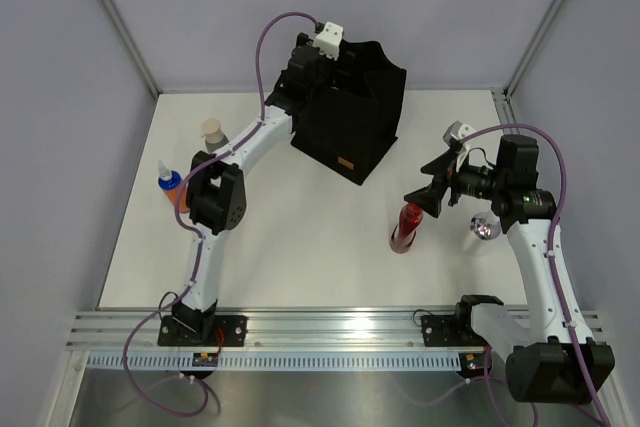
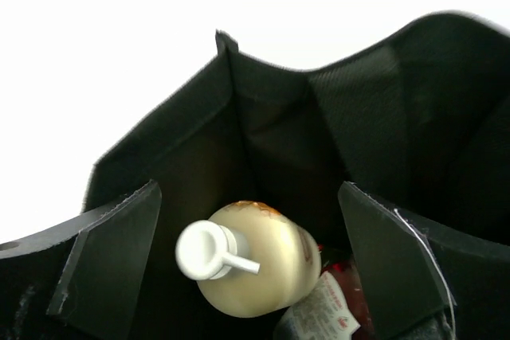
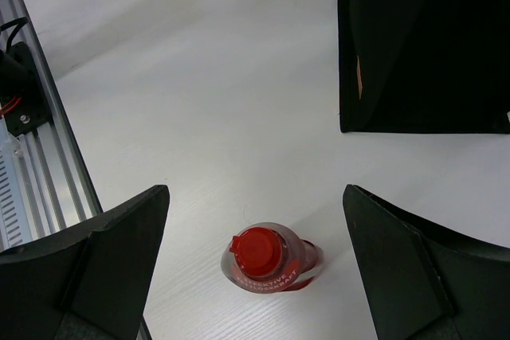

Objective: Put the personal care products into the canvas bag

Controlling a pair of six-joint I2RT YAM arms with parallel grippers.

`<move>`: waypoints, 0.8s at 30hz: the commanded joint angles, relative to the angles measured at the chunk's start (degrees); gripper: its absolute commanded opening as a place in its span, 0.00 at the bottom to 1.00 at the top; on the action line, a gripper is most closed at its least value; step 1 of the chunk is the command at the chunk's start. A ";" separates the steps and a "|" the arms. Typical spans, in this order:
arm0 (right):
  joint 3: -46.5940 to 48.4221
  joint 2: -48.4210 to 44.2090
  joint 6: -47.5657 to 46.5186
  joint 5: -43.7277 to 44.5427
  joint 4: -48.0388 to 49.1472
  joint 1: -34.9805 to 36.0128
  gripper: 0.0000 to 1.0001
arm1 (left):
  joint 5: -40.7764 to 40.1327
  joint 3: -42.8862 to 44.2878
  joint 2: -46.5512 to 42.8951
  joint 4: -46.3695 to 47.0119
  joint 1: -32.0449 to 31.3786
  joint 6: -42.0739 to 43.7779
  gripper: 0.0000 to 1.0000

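Note:
The black canvas bag (image 1: 350, 112) stands at the back of the table. My left gripper (image 1: 318, 59) hangs open over its mouth. In the left wrist view a beige bottle with a white cap (image 2: 259, 264) lies inside the bag (image 2: 358, 117), below my left gripper (image 2: 247, 193) and free of both fingers. A red item with a white label (image 2: 328, 316) lies beside it. My right gripper (image 1: 430, 192) is open above an upright red bottle (image 1: 405, 227). In the right wrist view that bottle (image 3: 267, 259) stands between the open fingers (image 3: 119, 264), untouched.
A grey bottle with a beige cap (image 1: 211, 134) and an orange and blue bottle with a white cap (image 1: 170, 185) stand at the left beside the left arm. A silver-white bottle (image 1: 485, 225) stands under the right arm. The aluminium rail (image 1: 330, 332) runs along the near edge.

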 commanded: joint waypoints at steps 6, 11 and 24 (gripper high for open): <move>-0.75 -2.19 -8.26 -3.90 -2.49 -0.40 1.00 | 12.13 0.01 -16.06 -2.88 1.18 -9.85 0.99; 1.08 -2.64 -28.06 -7.59 -13.97 -0.40 0.99 | 19.35 -3.68 -26.88 -12.36 2.41 -14.60 0.99; 20.10 6.79 -36.21 3.98 -41.56 0.74 0.94 | 25.17 -57.10 -73.54 -19.76 3.99 -16.89 0.99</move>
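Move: My open left hand is in the bag's mouth, the bag's middle about 5 cm back, 4 cm to the right and 12 cm below. From that hand the grey bottle stands some 20 cm back and 24 cm left, the orange bottle about 31 cm back and 33 cm left. From my right hand the red bottle is roughly 3 cm back, 2 cm left and 16 cm down; the silver bottle is 4 cm back and 14 cm right. I lift my open, empty left hand up out of the bag, then sweep it back some 30 cm and about 10 cm left over the table, sinking at the end after a rise of nearly 20 cm. Meanwhile my right hand, still open above the red bottle, draws back about 4 cm, then rises and comes partly forward again, rolling some 30 degrees and tipping its fingers farther down. ##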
